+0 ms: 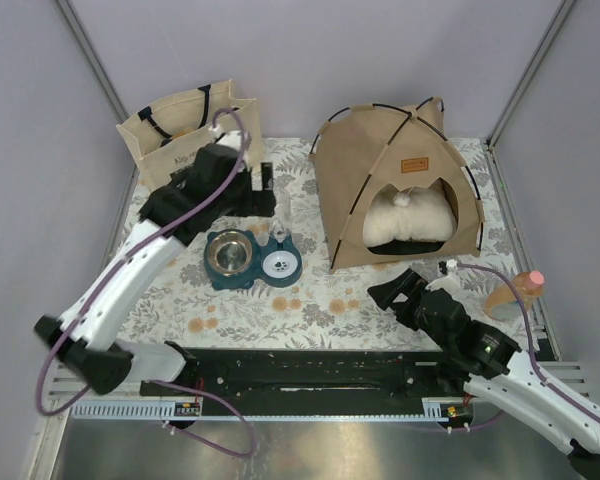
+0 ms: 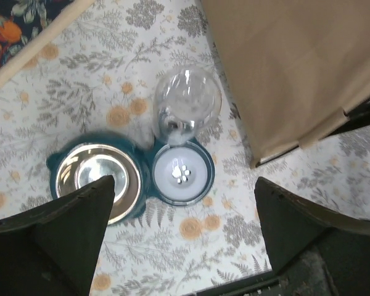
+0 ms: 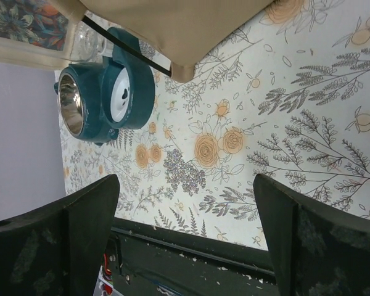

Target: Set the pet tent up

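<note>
The tan pet tent (image 1: 400, 185) stands upright at the back right of the floral mat, its black poles crossed at the top. A brown label (image 1: 414, 165) sits above its arched doorway, where a white pompom (image 1: 402, 199) hangs. A cream pillow (image 1: 410, 218) lies inside. My left gripper (image 1: 252, 185) hovers open to the tent's left, above the feeder. The left wrist view shows the left gripper (image 2: 184, 200) empty, with tent fabric (image 2: 296, 68) at upper right. My right gripper (image 1: 390, 292) is open and empty, low in front of the tent. Tent fabric (image 3: 179, 24) lies beyond that gripper (image 3: 185, 185).
A teal double feeder (image 1: 250, 258) with a steel bowl and a clear water bottle (image 2: 186, 102) sits left of the tent. A beige tote bag (image 1: 185, 125) stands at the back left. A pink-capped bottle (image 1: 515, 290) lies at the right edge. A black rail (image 1: 310, 370) runs along the near edge.
</note>
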You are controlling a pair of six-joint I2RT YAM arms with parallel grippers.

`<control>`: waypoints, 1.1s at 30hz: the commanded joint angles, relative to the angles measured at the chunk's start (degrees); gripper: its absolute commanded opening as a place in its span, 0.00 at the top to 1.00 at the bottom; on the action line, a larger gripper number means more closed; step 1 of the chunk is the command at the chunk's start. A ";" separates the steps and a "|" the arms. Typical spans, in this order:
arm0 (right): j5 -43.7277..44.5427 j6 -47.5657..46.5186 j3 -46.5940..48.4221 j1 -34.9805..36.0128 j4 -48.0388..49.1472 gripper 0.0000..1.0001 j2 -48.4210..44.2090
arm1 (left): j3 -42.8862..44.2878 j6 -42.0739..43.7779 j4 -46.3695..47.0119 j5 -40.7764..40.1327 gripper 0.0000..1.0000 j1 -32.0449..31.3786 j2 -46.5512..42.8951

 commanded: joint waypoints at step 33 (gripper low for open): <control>27.19 -34.44 63.24 -0.23 -50.37 0.00 -23.90 | -29.43 -10.07 -21.70 0.70 0.01 0.18 -75.52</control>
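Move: Both grippers are empty and open. The clear bottle on the pet feeder stands about 4 cm ahead of the left hand, 3 cm to its right and some 13 cm below; the feeder's middle is 2 cm back, 3 cm left and 26 cm below. The tent is about 33 cm right of this hand and 8 cm ahead. From the right hand, the tent lies about 22 cm ahead and 4 cm right, the orange bottle roughly 30 cm right, level with it. Bring the left gripper back about 24 cm and 15 cm to the left, away from the clear bottle and feeder, sinking slightly and rolling its left side down. Meanwhile lift the right gripper clear in front of the tent, then swing it right and a little back, ending some 28 cm right and 24 cm higher, fingers tipping up about 35 degrees. Keep both open. ##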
